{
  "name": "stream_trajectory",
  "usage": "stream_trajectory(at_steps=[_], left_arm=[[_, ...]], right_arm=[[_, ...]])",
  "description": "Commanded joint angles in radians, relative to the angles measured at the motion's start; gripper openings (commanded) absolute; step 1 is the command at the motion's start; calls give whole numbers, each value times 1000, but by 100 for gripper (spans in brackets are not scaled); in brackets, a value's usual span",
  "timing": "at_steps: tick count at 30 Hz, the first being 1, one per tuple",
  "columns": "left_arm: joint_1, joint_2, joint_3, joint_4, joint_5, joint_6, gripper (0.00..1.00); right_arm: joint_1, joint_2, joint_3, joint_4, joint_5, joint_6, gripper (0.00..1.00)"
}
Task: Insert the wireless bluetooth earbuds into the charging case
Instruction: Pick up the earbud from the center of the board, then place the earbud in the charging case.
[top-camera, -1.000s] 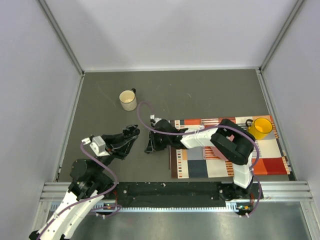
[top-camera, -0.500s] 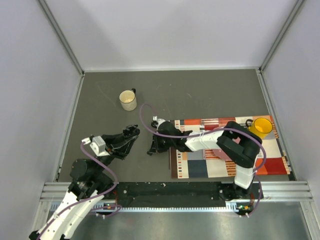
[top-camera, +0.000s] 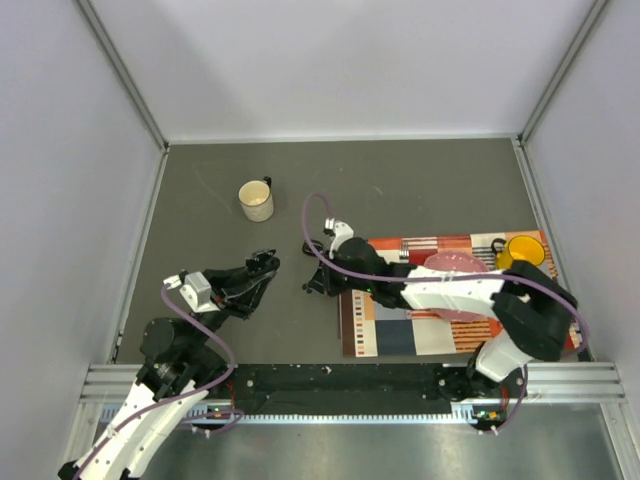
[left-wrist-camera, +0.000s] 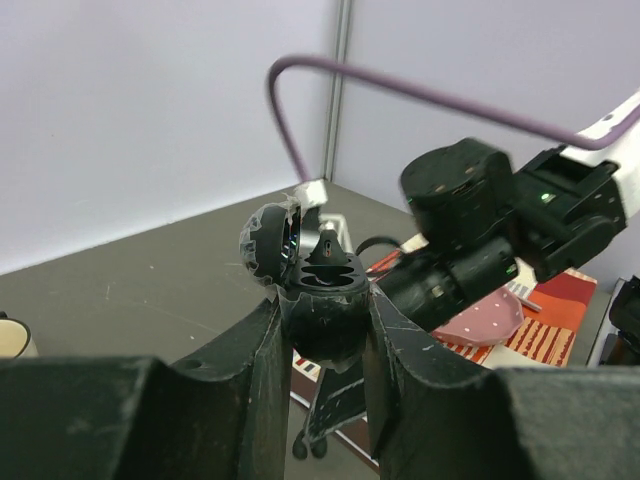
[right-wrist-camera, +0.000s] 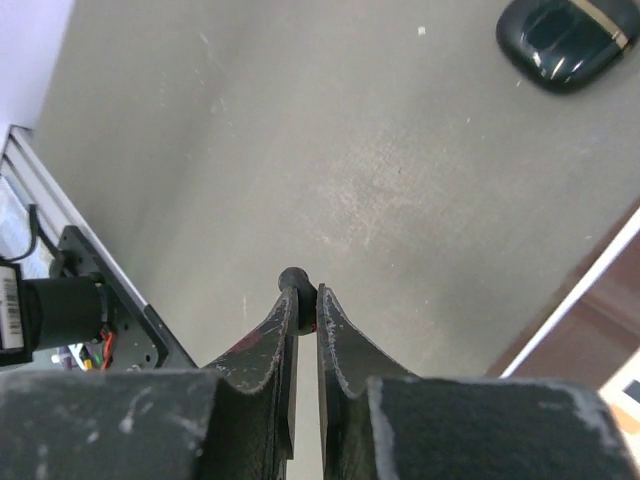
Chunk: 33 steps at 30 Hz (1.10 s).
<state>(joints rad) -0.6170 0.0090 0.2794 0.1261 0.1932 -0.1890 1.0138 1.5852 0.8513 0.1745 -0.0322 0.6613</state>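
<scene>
My left gripper (left-wrist-camera: 325, 312) is shut on the black charging case (left-wrist-camera: 322, 318), held above the table at the left (top-camera: 262, 270). The case's lid (left-wrist-camera: 266, 240) is swung open and its sockets face up. A tiny black earbud (right-wrist-camera: 294, 278) is pinched at the tips of my right gripper (right-wrist-camera: 303, 296), which is shut on it over bare grey table. In the top view the right gripper (top-camera: 315, 282) is just to the right of the left one, a short gap between them. No other earbuds can be made out.
A second black case (right-wrist-camera: 565, 30), closed, lies on the table beyond the right gripper. A cream mug (top-camera: 256, 200) stands at the back. On the patterned mat (top-camera: 400, 335) at the right are a pink plate (top-camera: 455, 268) and a yellow mug (top-camera: 522, 252).
The right gripper has closed on the earbud and moved a little right and back. Its elbow has swung out to the right, uncovering the pink plate. The left arm has stayed still.
</scene>
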Motion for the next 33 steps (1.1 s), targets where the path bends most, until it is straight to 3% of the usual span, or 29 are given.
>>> stream_trajectory(at_steps=[1,6,13,18,23,26,33], left_arm=[[-3,-81,7,40,2,-12,0],[-3,-69,4,55,6,-13,0],[-3,-27,0,95,34,-18,0],[-4,-9,-5,150,81,-35,0],[-3,75,-17,242,179,-66,0],[-3,126,-9,291,253,-90,0],[-4,242,18,360,403,-121,0]], right_arm=[[9,-195,-44,56,77,-103,0],[-17,-375,-49,-50,118,-219,0],[-98,-671,-38,-165,35,-431,0],[-101,-803,30,-256,-177,-633,0],[-101,-812,109,-276,-489,-697,0],[-101,-789,158,-268,-596,-707,0],[-86,-723,247,-264,-675,-707,0]])
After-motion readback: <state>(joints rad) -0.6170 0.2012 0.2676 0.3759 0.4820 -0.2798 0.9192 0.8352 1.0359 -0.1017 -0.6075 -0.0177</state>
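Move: The earbud is already off the table in the right fingertips; from there the open charging case, still gripped by the left hand, lies about 7 cm left, 5 cm back and 20 cm higher. The closed case on the table is roughly 9 cm straight ahead of the right hand and 7 cm down, the mug some 20 cm ahead, 13 cm left. From the left hand, the earbud is about 5 cm ahead, 7 cm right and 20 cm below. Raise the right gripper about 30 cm with the earbud kept pinched, swinging it right on the way up and then drawing it back, and level the downward-sloping fingers until they point left at the open charging case. Late in that lift, bring the left gripper some 4 cm right and a little back, turning it clockwise with the case held fast. ##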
